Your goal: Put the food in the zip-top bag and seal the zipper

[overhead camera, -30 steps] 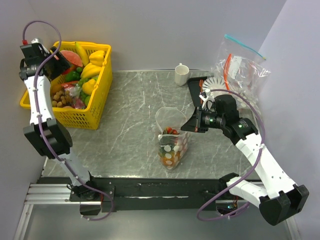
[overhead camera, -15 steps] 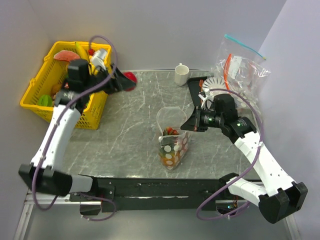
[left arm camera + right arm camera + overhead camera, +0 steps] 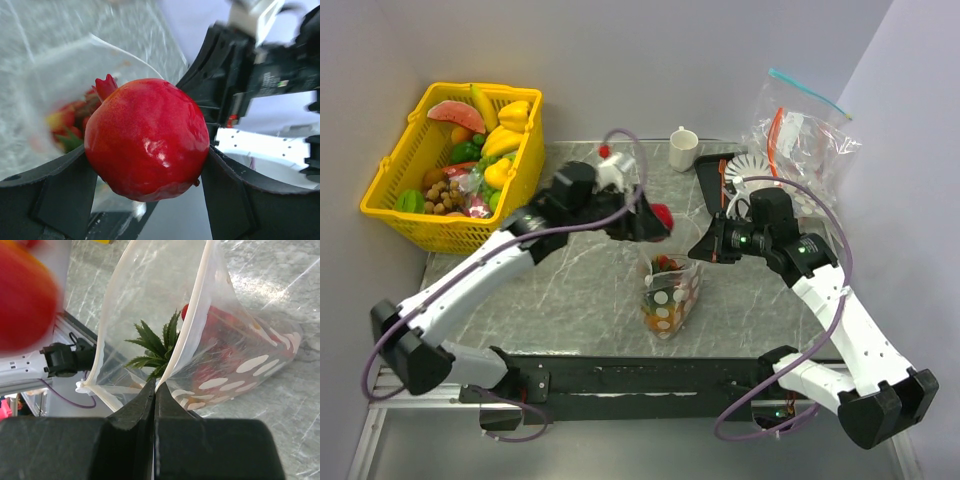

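Note:
The zip-top bag (image 3: 668, 292), clear with whitish dots, stands mid-table with its mouth open upward. Inside it lie the pineapple, its green crown (image 3: 155, 347) showing, and red strawberries (image 3: 216, 354). My right gripper (image 3: 154, 386) is shut on the pale zipper (image 3: 198, 305) at the right rim of the mouth and holds it up. A round red pomegranate (image 3: 147, 137) is gripped between the fingers of my left gripper (image 3: 145, 157). In the top view that pomegranate (image 3: 661, 217) hangs just above the far left edge of the bag's mouth.
At the back left stands a yellow basket (image 3: 392, 205) with bananas, a watermelon slice and other toy food. Behind the bag are a white cup (image 3: 683, 148) and a black tray (image 3: 712, 178). A heap of other clear bags (image 3: 800, 140) lies at the back right.
My left arm has swung from the basket rightward across the table with the red pomegranate, ending over the bag's mouth. The right gripper has kept its hold on the rim.

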Controlling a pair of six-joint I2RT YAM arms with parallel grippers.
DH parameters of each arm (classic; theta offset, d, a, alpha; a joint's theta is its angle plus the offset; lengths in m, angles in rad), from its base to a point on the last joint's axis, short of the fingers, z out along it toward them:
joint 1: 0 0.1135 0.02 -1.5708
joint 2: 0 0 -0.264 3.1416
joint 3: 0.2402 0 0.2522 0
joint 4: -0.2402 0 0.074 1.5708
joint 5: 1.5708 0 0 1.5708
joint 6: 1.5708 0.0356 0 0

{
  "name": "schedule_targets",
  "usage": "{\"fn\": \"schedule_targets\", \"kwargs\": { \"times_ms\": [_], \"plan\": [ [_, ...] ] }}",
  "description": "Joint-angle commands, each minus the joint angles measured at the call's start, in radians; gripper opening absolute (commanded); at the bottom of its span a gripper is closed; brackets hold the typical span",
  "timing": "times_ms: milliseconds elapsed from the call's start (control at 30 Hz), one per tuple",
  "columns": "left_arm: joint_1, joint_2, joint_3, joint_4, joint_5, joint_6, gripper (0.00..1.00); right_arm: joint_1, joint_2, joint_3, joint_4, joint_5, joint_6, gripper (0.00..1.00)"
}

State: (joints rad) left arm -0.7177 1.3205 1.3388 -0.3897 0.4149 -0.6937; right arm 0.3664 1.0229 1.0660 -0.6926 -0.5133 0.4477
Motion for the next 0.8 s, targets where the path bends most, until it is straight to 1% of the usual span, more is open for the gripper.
{"fn": "schedule_targets", "kwargs": {
  "times_ms": [0, 33, 100, 267, 367, 400, 500, 600, 767],
  "plan": [
    [-0.095, 0.107, 0.146, -0.046, -0.108, 0.023, 0.44, -0.001, -0.041, 0.034, 0.019, 0.010, -0.012, 0.00],
    [-0.117, 0.132, 0.169, -0.111, -0.146, 0.034, 0.45, -0.001, -0.041, 0.031, 0.021, 0.009, -0.012, 0.00],
    [-0.132, 0.184, 0.200, -0.150, -0.189, 0.036, 0.47, 0.000, -0.047, 0.026, 0.025, 0.006, -0.007, 0.00],
    [-0.150, 0.241, 0.194, -0.173, -0.255, 0.014, 0.53, -0.001, -0.072, 0.003, 0.048, 0.002, 0.005, 0.00],
    [-0.166, 0.267, 0.215, -0.198, -0.289, 0.028, 0.66, 0.000, -0.076, -0.004, 0.051, -0.004, 0.003, 0.00],
    [-0.170, 0.272, 0.224, -0.205, -0.294, 0.034, 0.76, -0.001, -0.079, -0.009, 0.054, -0.007, 0.002, 0.00],
    [-0.183, 0.293, 0.250, -0.225, -0.275, 0.049, 0.92, 0.000, -0.083, -0.015, 0.065, -0.017, 0.000, 0.00],
    [-0.195, 0.306, 0.295, -0.255, -0.297, 0.046, 0.99, 0.000, -0.083, -0.021, 0.067, -0.024, -0.003, 0.00],
    [-0.201, 0.280, 0.364, -0.317, -0.333, 0.046, 0.99, -0.001, -0.087, -0.049, 0.084, -0.030, -0.007, 0.00]
  ]
}}
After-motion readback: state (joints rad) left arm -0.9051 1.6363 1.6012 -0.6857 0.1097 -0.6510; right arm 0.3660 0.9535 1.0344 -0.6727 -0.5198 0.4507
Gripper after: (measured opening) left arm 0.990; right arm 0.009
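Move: The left hand holds the pomegranate just short of the open bag mouth, whose middle is about 5 cm to its right, 1 cm back and 10 cm below. The right fingertips pinching the rim are roughly 8 cm right, 4 cm back and 8 cm below. Strawberries in the bag lie some 4 cm right, 5 cm back and 18 cm down. From the right hand, the mouth's middle is about 5 cm left and 3 cm ahead, level with it. Rightward about 5 cm, then down some 9 cm over the bag mouth, the left hand brings the pomegranate to the opening while its fingers tip about 20 degrees further downward. Near the bottom those fingers spread wide and let go of the pomegranate, and the hand lifts about a centimetre. The right hand keeps its pinch on the rim. ##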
